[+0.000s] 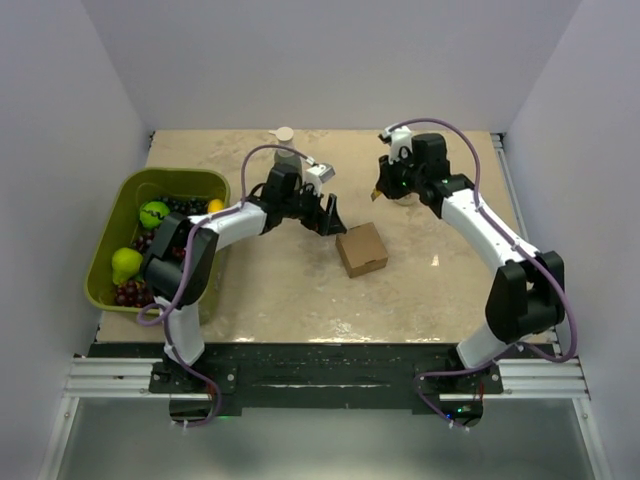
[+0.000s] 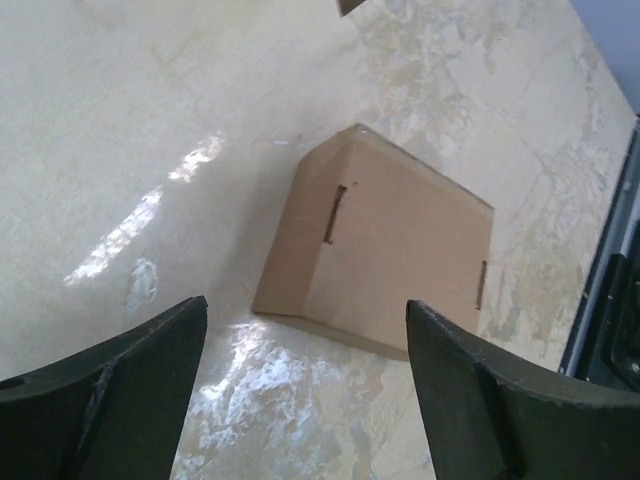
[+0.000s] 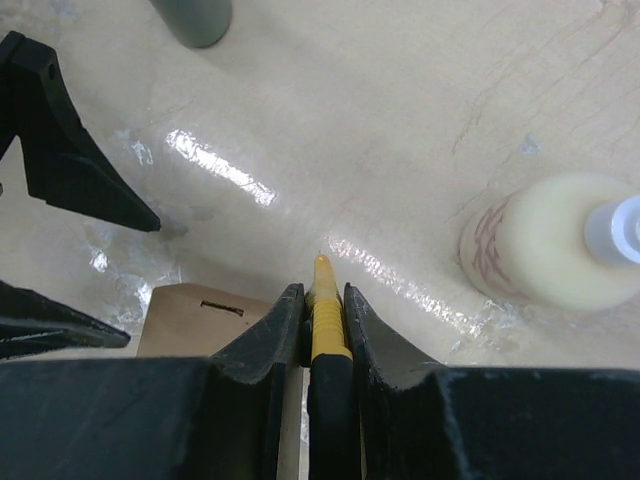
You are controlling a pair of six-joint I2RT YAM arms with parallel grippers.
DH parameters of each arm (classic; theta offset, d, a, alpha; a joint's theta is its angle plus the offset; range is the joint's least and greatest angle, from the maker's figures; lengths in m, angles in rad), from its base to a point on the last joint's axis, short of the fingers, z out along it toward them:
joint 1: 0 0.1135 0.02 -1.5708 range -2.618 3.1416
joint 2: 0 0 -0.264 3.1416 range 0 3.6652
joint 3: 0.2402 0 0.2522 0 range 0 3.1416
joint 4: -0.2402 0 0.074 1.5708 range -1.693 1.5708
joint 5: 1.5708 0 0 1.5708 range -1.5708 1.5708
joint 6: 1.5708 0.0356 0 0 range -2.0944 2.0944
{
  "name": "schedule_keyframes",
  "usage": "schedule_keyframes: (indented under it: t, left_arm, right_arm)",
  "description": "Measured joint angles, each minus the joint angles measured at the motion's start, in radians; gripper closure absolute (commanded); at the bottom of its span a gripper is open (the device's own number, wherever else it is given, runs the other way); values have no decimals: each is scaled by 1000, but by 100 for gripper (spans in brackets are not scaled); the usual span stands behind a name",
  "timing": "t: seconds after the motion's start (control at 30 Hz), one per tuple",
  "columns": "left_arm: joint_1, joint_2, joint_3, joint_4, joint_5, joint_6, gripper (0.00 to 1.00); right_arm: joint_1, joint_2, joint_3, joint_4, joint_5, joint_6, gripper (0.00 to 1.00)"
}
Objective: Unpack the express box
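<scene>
The express box (image 1: 361, 249) is a small brown carton lying on the table with its flaps closed. In the left wrist view the express box (image 2: 400, 245) shows two slots on top. My left gripper (image 1: 330, 215) hovers just to the box's far left and stands open (image 2: 305, 305) with nothing between its fingers. My right gripper (image 1: 381, 189) sits beyond the box and is shut (image 3: 322, 295) on a yellow-and-black cutter (image 3: 325, 310), its yellow tip pointing out past the fingertips. A corner of the box (image 3: 190, 315) shows below the right fingers.
A green bin (image 1: 108, 235) holding fruit stands at the left table edge. A grey cylinder (image 1: 287, 158) stands at the back, behind the left gripper. A cream bottle with a white cap (image 3: 545, 240) stands close to the right gripper.
</scene>
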State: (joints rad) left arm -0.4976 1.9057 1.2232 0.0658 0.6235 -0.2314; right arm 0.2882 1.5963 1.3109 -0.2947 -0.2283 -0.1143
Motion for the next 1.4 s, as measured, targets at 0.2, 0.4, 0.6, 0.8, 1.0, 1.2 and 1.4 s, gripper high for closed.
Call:
schedule_keyframes:
  t: [0.2, 0.4, 0.6, 0.8, 1.0, 1.2, 1.4]
  left_arm:
    - [-15, 66, 95, 53, 119, 5, 16]
    - [-60, 171, 175, 78, 146, 6, 31]
    - [-80, 227, 170, 71, 145, 5, 48]
    - [-68, 216, 139, 90, 129, 2, 65]
    - [-21, 116, 21, 92, 94, 6, 70]
    - [10, 87, -11, 80, 106, 15, 66]
    - [5, 97, 6, 68, 108, 34, 67]
  right_arm:
    - [1, -66, -33, -5, 13, 0, 100]
    - [1, -204, -142, 41, 27, 19, 100]
    - [2, -311, -336, 187, 65, 54, 100]
    - [10, -323, -375, 239, 77, 82, 100]
    - [22, -317, -375, 263, 53, 94, 100]
    - [31, -238, -352, 262, -101, 78, 100]
    - [39, -208, -351, 278, -163, 62, 100]
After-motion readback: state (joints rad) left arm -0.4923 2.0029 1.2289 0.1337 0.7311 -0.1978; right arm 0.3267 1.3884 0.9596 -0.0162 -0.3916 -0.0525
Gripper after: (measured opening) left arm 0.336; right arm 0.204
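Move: The closed carton lies about 8 cm to the right of the open left hand, some 3 cm nearer the base and 6 cm below. The grey pump bottle stands roughly 13 cm ahead and 10 cm to the left of that hand, its middle about level with it. From the right hand, which already grips the yellow cutter, the carton is about 8 cm back, 7 cm left and 15 cm below; the cream bottle is some 5 cm ahead, 3 cm right and 12 cm lower. Rightward over the carton's left edge in a low arc goes the left hand, about 6 cm across, rising then sinking, its fingers narrowing to roughly a third open; with the tips on the slotted upper edge it draws back left about 5 cm and stays there. The right hand comes back some 6 cm, up then down, then swings left, bringing the cutter towards the carton's far corner. ##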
